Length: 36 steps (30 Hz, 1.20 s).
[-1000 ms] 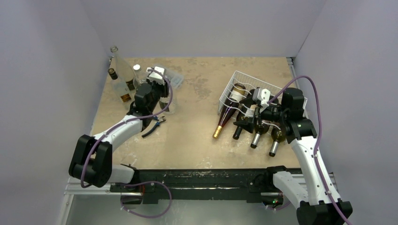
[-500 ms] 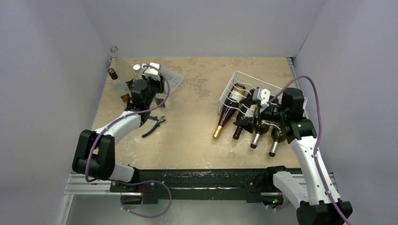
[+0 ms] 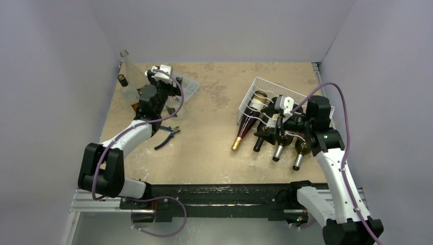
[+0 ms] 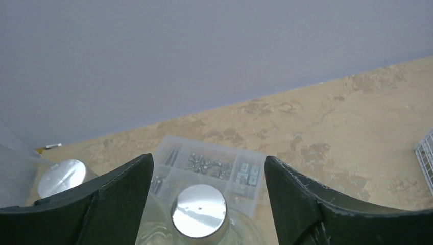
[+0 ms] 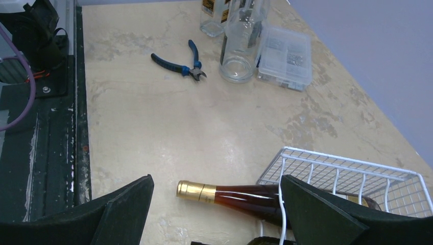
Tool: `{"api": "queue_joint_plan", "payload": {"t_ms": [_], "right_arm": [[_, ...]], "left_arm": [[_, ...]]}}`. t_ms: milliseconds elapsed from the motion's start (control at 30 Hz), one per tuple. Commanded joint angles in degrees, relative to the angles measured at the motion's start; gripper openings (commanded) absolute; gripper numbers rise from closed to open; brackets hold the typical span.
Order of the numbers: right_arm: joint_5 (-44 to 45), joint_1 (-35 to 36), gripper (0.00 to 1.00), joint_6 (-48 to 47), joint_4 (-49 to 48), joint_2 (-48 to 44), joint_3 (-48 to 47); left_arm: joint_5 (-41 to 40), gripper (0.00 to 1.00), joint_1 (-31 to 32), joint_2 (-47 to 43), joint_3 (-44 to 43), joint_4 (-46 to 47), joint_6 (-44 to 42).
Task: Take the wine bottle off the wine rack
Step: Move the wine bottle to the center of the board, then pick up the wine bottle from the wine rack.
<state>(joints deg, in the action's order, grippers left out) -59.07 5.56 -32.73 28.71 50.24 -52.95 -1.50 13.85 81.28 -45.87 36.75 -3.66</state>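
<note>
The white wire wine rack [image 3: 254,88] stands at the right of the table. Several wine bottles lie on it with their necks toward me, among them an amber wine bottle [image 3: 245,130] with a gold cap. My right gripper [image 3: 268,133] hovers open over those necks. In the right wrist view the amber bottle [image 5: 240,195] lies between and below the spread fingers [image 5: 217,177], untouched, in the rack [image 5: 352,171]. My left gripper [image 3: 164,84] is at the far left, open around the silver cap [image 4: 199,211] of an upright clear bottle, with a gap on each side.
More upright bottles [image 3: 128,74] cluster at the back left by the wall. A clear compartment box [image 4: 214,166] of small parts lies just behind the clear bottle. Blue-handled pliers [image 3: 167,137] lie on the table near the left arm.
My left gripper has shifted back and to the left and has opened, letting go of the clear bottle's neck. The right arm has not moved.
</note>
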Motion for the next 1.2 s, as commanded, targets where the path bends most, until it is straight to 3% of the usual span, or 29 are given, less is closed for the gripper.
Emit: {"api": "queue_joint_plan", "payload": {"t_ms": [0,167,267,533,700,900,1033,1167], "right_arm": [[0.4,-0.3,0.99,-0.9,-0.4,-0.4,0.6],[0.5,-0.3,0.99,-1.1,-0.4,-0.6,0.7],[0.4,-0.3,0.99,-1.3,-0.2,-0.7,0.7],[-3.1,-1.0,0.99,-3.4,1.5,-0.8,0.9],[-3.7,-1.7,0.99,-5.7,2.6,-1.3,2.2],[-5.1,-3.0,0.99,-12.6,3.3,-2.5,5.2],[-8.2,-4.5,0.99,-16.9,4.0,-2.7,7.7],[-7.0,-5.1,0.99,-14.5,1.9,-2.6,8.4]], "left_arm": [[0.9,0.86,-0.6,-4.0,-2.5,7.6,0.1],[0.8,1.0,-0.6,-9.4,-2.2,2.1,2.4],[0.0,1.0,-0.6,-14.8,-3.3,-6.8,5.4],[3.1,1.0,-0.6,-32.2,-7.4,-41.8,14.1],[10.6,1.0,-0.6,-40.7,-5.9,-51.6,19.7],[21.6,1.0,-0.6,-45.0,-0.7,-56.8,33.3],[30.4,1.0,-0.4,-45.8,7.3,-53.1,44.1],[28.7,1.0,4.0,-47.8,12.8,-48.5,47.9]]}}
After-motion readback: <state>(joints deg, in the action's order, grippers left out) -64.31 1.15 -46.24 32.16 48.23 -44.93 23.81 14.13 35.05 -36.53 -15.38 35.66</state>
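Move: The left hand is around the neck of the clear bottle it has set down, the bottle's middle about 11 cm below. Ahead some 14 cm lies the plastic box. A white-capped bottle stands about 9 cm left and 3 cm farther out, and the pliers 15 cm back, 5 cm left. The gold-necked wine bottle is roughly 39 cm right, 9 back. From the right hand it lies about 10 cm ahead, 3 left, 21 below; the black-necked bottle 9 ahead, 7 right. Back and up first, the left hand opens its already loosened fingers fully and clears the clear bottle's neck, rising some 12 cm, then sinks again to end about 22 cm back and 5 cm to the right, tipping down some 30 degrees, its left side dropping as it turns clockwise. Late on, the right hand, still open and empty, sinks about 5 cm towards the racked wine bottles. ##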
